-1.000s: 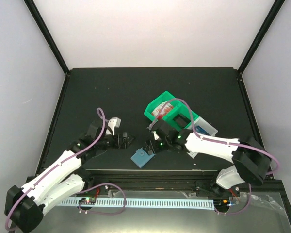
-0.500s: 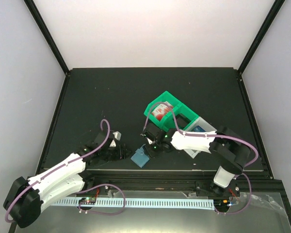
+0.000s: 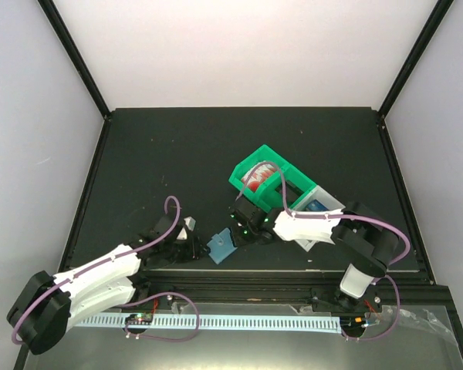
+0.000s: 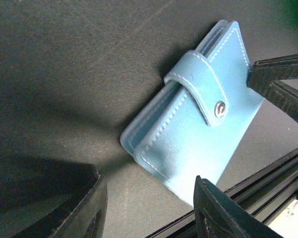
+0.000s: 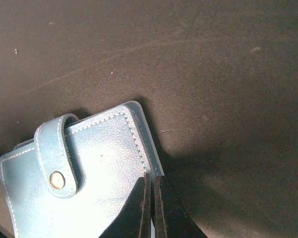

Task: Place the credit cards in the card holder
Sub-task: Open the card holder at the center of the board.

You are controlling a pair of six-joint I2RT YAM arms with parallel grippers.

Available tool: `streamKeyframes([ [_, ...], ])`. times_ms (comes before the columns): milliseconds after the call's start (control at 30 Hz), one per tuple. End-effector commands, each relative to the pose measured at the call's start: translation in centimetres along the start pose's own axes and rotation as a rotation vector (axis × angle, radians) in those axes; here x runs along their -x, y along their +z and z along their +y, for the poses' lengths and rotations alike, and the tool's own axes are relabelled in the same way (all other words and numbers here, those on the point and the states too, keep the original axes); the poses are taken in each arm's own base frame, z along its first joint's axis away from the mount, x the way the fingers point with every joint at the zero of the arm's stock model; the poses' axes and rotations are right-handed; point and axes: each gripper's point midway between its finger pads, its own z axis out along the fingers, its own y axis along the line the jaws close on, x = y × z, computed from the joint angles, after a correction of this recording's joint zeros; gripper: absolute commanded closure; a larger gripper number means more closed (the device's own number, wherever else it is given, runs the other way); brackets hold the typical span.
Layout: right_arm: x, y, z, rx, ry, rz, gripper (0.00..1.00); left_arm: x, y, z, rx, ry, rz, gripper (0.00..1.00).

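The card holder, a teal-blue wallet with its snap tab fastened, sits tipped up near the table's front edge. My right gripper is shut on the thin edge at one corner of the card holder. My left gripper is low on the mat, its jaws open on either side of the opposite corner of the card holder without touching it. The right fingers show at that view's right edge. A flat blue piece, perhaps the credit cards, lies in the white bin, mostly hidden by the right arm.
A green bin holding something red and white stands behind the right gripper, with a white bin joined to its right. The table's front rail runs just below the card holder. Black frame posts rise at the back corners.
Both arms moved in on the card holder. The right gripper shut on its edge and the holder shifted left and tipped up. The left jaws narrowed.
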Motion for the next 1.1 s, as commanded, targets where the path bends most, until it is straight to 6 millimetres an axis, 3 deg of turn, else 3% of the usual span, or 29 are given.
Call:
streamKeyframes([
  [0,-0.7,0.9,-2.3,-0.069,0.282,-0.055,0.99,0.7,0.0,-1.5,-0.060,0.018,-0.029,0.51],
  [167,0.2,0.6,-2.8,-0.039,0.471,-0.153,0.99,2.1,0.0,-1.6,-0.076,-0.017,-0.109,0.59],
  [300,1.1,-0.2,-2.1,-0.014,0.464,-0.177,0.99,2.9,0.2,-2.4,-0.114,-0.034,-0.140,0.68],
  [533,0.1,0.1,0.0,0.109,0.483,-0.105,0.97,5.3,0.4,-3.2,-0.076,-0.009,-0.203,0.79],
  [700,0.1,-1.1,0.4,0.122,0.421,-0.100,0.94,7.0,0.9,-2.0,0.072,0.044,-0.215,0.87],
  [800,-0.9,-1.3,1.2,0.162,0.351,-0.055,0.94,8.3,1.2,-2.1,0.103,0.087,-0.221,0.90],
  [933,-1.8,-1.0,2.3,0.206,0.248,-0.003,0.95,9.9,2.3,-4.1,0.055,0.139,-0.182,0.90],
  [1067,-0.9,-1.8,3.0,0.213,0.191,-0.022,0.91,11.2,3.3,-6.1,0.015,0.166,-0.140,0.89],
])
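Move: The card holder, its strap edge facing forward, lies between the two grippers: its middle is about 6 cm right and 2 cm ahead of the half-open left fingers, and some 4 cm left and 2 cm back of the shut right fingertips, roughly 1 cm below both. From the right hand, the green box stands about 20 cm ahead and 14 cm right, the white tray about 8 cm ahead and 28 cm right, both about level with it. The left hand shuts its fingers from half open to nearly closed while going forward about 10 cm past the card holder's left end, slowly at first and then quicker, ending with its tips against that short edge near the forward corner. Meanwhile the right hand keeps its shut fingertips at the holder's right short edge, first turning clockwise some 25 degrees almost on the spot, then drawing back about 2 cm and turning partly back, so that the two hands work the holder round between them. ##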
